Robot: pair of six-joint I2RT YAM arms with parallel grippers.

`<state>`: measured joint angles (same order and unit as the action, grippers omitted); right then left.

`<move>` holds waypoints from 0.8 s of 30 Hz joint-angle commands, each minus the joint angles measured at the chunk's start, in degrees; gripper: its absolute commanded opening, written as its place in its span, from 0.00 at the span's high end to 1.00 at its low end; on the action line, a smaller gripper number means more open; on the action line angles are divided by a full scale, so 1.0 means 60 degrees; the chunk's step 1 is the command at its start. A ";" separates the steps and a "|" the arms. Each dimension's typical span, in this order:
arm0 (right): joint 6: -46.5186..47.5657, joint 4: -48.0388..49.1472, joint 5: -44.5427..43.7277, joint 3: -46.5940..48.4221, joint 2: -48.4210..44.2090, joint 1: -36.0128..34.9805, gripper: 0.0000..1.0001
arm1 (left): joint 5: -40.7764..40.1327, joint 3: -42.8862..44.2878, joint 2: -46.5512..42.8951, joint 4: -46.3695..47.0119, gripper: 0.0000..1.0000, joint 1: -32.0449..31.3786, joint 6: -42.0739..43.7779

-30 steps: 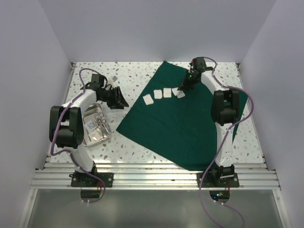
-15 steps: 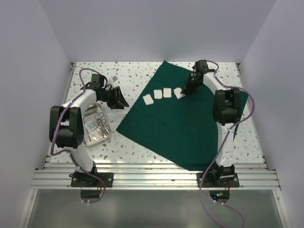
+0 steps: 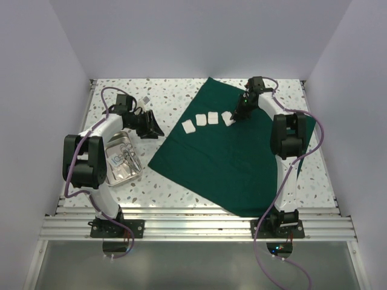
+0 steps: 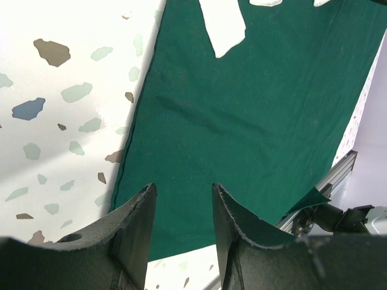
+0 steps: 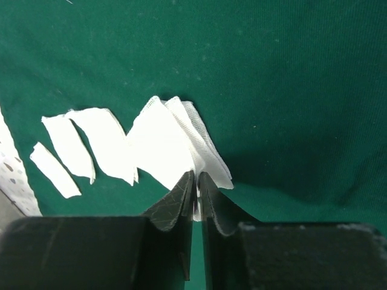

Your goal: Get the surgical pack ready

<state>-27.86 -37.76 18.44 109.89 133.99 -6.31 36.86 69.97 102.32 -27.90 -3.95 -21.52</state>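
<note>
A dark green cloth (image 3: 242, 151) lies flat across the table's middle and right. A row of white gauze squares (image 3: 200, 119) sits on its far left part. My right gripper (image 3: 237, 113) is low over the rightmost gauze square (image 5: 166, 139) and is shut on its near edge (image 5: 197, 178); that edge stands pinched up off the cloth (image 5: 290, 90). My left gripper (image 3: 154, 128) hovers by the cloth's left edge (image 4: 242, 109), open with nothing between its fingers (image 4: 183, 193). A shiny steel tray (image 3: 138, 172) at the left holds silver scissors and forceps (image 3: 125, 156).
The speckled table top (image 3: 169, 96) shows to the left of and behind the cloth. White walls close in the table at the back and both sides. An aluminium rail (image 3: 193, 225) runs along the near edge by the arm bases.
My right wrist has shifted a little to the right and toward the front while staying on the rightmost gauze square. The left arm has not moved.
</note>
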 commanded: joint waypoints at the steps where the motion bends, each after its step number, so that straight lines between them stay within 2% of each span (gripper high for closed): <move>1: 0.0306 -0.0123 -0.0319 0.0201 -0.0228 0.0026 0.87 | 0.0199 0.0086 0.0070 0.0153 0.54 -0.0075 0.0012; 4: 0.0497 -0.0269 -0.0494 0.0216 -0.0374 0.0025 0.77 | 0.0243 0.0086 0.0099 0.0167 0.54 -0.0075 -0.0003; 24: 0.1083 -0.0811 -0.0875 0.0304 -0.0594 0.0026 0.68 | 0.0272 -0.0061 0.0085 0.0226 0.54 -0.0075 -0.0017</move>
<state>-22.85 -40.93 15.62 109.91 133.88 -6.31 37.15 69.82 102.65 -27.88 -3.95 -21.54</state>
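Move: The right fingers are still shut on the near right edge of the top gauze. The gauze stack's middle lies about 1 cm ahead, 2 cm to their left and 1 cm lower. In the same row, roughly 1–2 cm farther out than the fingers, the middle gauze lies some 9 cm to their left and the second gauze about 14 cm to their left. From the idle left hand, the gauze stack is about 14 cm ahead, 29 cm right and 7 cm down. The pinch on the top gauze's edge ends as the right fingers part to roughly a third of their range. Meanwhile the hand eases right and back about 1.5 cm from the stack's middle, sinking a little under 1 cm close to the cloth and rolling about 5 degrees so that its left side dips. ##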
